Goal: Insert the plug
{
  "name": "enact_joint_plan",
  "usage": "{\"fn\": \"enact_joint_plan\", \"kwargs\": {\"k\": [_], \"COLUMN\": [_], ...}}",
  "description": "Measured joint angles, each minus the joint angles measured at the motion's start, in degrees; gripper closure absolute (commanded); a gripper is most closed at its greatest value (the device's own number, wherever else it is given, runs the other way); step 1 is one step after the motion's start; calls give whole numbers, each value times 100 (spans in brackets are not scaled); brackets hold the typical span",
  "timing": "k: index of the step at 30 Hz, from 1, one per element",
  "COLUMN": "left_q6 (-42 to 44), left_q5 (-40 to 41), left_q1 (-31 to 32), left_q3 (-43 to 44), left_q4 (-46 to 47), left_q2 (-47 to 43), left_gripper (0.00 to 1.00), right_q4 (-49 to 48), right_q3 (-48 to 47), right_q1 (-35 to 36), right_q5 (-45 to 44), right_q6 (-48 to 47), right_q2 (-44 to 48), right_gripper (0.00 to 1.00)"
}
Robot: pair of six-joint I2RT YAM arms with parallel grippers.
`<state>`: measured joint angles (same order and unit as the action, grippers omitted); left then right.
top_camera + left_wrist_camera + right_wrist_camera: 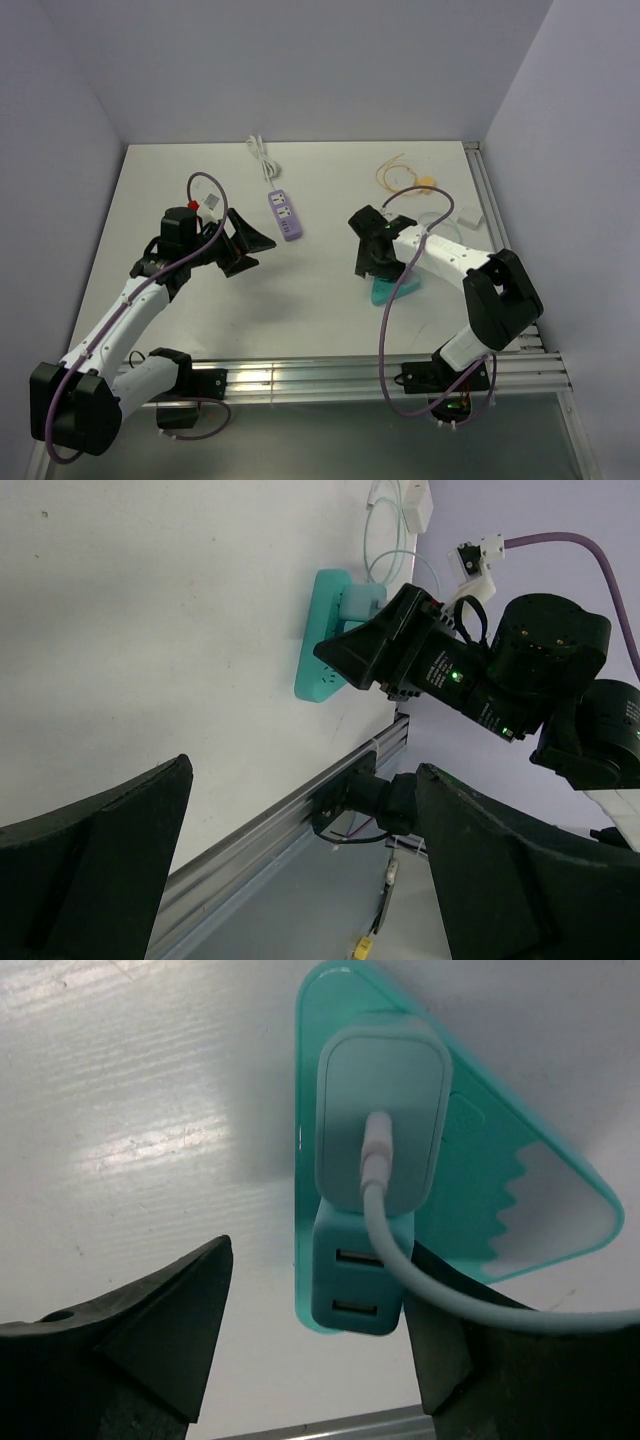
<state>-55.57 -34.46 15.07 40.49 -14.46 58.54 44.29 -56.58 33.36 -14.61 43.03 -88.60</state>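
A small yellow-tan block on a thin looped yellow cable (393,172) lies at the far right of the table, away from both grippers. My right gripper (378,262) (318,1260) hovers over a teal power strip (392,292) (480,1180) with its jaws open. They straddle the plug, a teal USB block (358,1280) below a pale adapter (385,1090) with a white cord, seated in the strip. The left finger stands apart from the block and the right finger is close against it. My left gripper (250,250) (300,780) is open and holds nothing.
A purple power strip (285,215) with a white cord (262,155) lies at the centre back. A white box (468,215) (418,505) sits near the right rail. An aluminium rail (330,378) (300,805) runs along the near edge.
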Motion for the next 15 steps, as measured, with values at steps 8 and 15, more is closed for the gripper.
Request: {"fn": "enact_joint_plan", "kwargs": {"k": [8, 15], "left_q6": [7, 90], "left_q5": [11, 59], "left_q1": [0, 0], "left_q3": [0, -20], "left_q4": [-33, -199], "left_q2": [-70, -299], "left_gripper": [2, 2], "right_q4": [525, 861], "right_q3": [-422, -846], "right_q1": [428, 933], "right_q5": [-90, -254], "right_q6": [219, 444], "right_q2": [212, 739], "right_gripper": [25, 24]}}
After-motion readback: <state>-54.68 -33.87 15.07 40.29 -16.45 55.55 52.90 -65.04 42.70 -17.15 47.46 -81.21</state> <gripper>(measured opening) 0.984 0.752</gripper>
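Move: Just to the right of the right hand, about 1 cm over, level fore and aft and about 1 cm lower, sits the teal plug, already in the teal power strip. The white-corded charger stands about 4 cm ahead and 2 cm right of that hand; the strip's middle is roughly 2 cm ahead, 4 cm right and 4 cm below. From the left hand the plug lies some 23 cm right, level fore and aft, 15 cm down. Pulling away from the plug with the fingers staying open, the right hand slips left and a touch back, then climbs steadily, about 7 cm up and 4 cm left in all. The right-hand finger comes free of the plug's right side, and the wrist tilts some 8 degrees, fingertips swinging forward. ##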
